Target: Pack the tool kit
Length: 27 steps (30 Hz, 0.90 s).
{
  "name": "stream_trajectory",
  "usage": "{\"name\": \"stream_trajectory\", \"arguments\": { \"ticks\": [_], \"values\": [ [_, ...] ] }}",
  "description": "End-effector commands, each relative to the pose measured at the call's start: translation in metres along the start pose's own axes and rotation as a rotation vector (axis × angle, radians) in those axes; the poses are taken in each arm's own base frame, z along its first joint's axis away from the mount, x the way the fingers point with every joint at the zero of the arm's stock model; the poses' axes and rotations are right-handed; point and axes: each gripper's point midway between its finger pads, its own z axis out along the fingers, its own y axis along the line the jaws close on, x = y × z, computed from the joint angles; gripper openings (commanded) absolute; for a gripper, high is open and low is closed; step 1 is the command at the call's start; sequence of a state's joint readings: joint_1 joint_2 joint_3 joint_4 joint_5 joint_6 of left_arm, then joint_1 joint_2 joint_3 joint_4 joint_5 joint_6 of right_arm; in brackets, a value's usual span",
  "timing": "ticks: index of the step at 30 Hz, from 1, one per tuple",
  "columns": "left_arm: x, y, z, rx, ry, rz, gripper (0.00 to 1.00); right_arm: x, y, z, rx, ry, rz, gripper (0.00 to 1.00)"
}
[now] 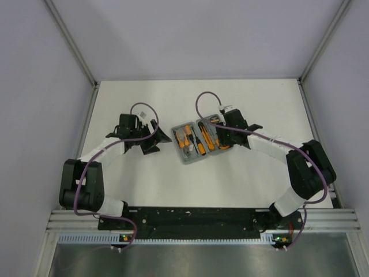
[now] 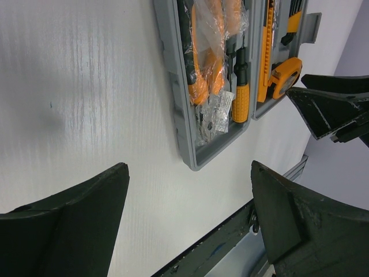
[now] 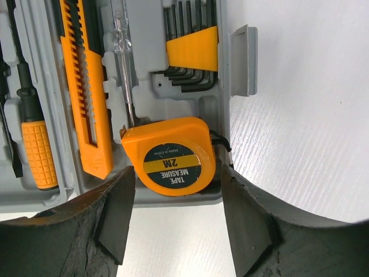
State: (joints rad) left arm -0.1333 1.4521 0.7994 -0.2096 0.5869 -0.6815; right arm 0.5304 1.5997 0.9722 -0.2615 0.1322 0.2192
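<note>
The grey tool kit case (image 1: pixel 176 134) lies open at mid table, both halves facing up. Its left half (image 2: pixel 173 86) holds plastic-wrapped orange pliers (image 2: pixel 204 52) and an orange-handled screwdriver (image 2: pixel 241 98). The right half (image 3: pixel 173 199) holds an orange utility knife (image 3: pixel 86 86), hex keys (image 3: pixel 193 52) and the round tape measure (image 3: pixel 173 156), which lies in its slot at the near corner. My right gripper (image 3: pixel 177 173) is open, its fingertips flanking the tape measure's near end. My left gripper (image 2: pixel 189 166) is wide open and empty over bare table left of the case.
The case's latch tab (image 3: pixel 244 60) sticks out on its right side. One right gripper finger (image 2: pixel 323 109) shows in the left wrist view beside the case. A black rail (image 2: pixel 230 242) runs along the table's near edge. Grey walls enclose the table.
</note>
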Motion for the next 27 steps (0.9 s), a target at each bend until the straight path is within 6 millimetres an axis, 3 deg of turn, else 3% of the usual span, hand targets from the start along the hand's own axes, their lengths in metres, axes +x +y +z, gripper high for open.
{"name": "stream_trajectory", "arguments": {
  "ticks": [1, 8, 14, 27],
  "values": [
    [-0.005, -0.006, 0.000, 0.031, -0.019, 0.023, 0.89, -0.038, 0.010, -0.007, -0.014, -0.102, -0.023, 0.58],
    [0.004, -0.004, 0.006, 0.050, 0.006, -0.003, 0.88, -0.024, 0.016, 0.015, -0.033, -0.033, -0.033, 0.45],
    [0.007, -0.006, 0.013, 0.059, 0.025, -0.004, 0.88, 0.002, 0.010, 0.028, 0.004, 0.062, -0.025, 0.37],
    [0.011, -0.002, 0.025, 0.042, 0.051, -0.011, 0.87, 0.056, -0.008, 0.039, 0.128, 0.281, -0.038, 0.34]
  ]
}}
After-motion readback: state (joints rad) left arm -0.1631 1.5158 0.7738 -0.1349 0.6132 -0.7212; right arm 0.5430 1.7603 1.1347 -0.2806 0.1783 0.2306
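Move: The tape measure lies in the near end of the tool case's right half, just ahead of the open right fingertips by about 1 cm and some 3 cm below. The hex keys sit about 9 cm ahead of that hand and 2 cm to its left, the box cutter roughly 5 cm ahead and 8 cm left. From the left hand, the case's left half is some 13 cm to the right, 2 cm ahead and 7 cm down; the tape measure is about 30 cm right, level with it. Forward and somewhat left, about 4 cm, goes the right hand after a tiny hop up and back down, its fingers closing partway as they come onto the tape measure and push it and the case ahead of them. The open left hand sinks and edges right some 2 cm, towards the case's left half. ##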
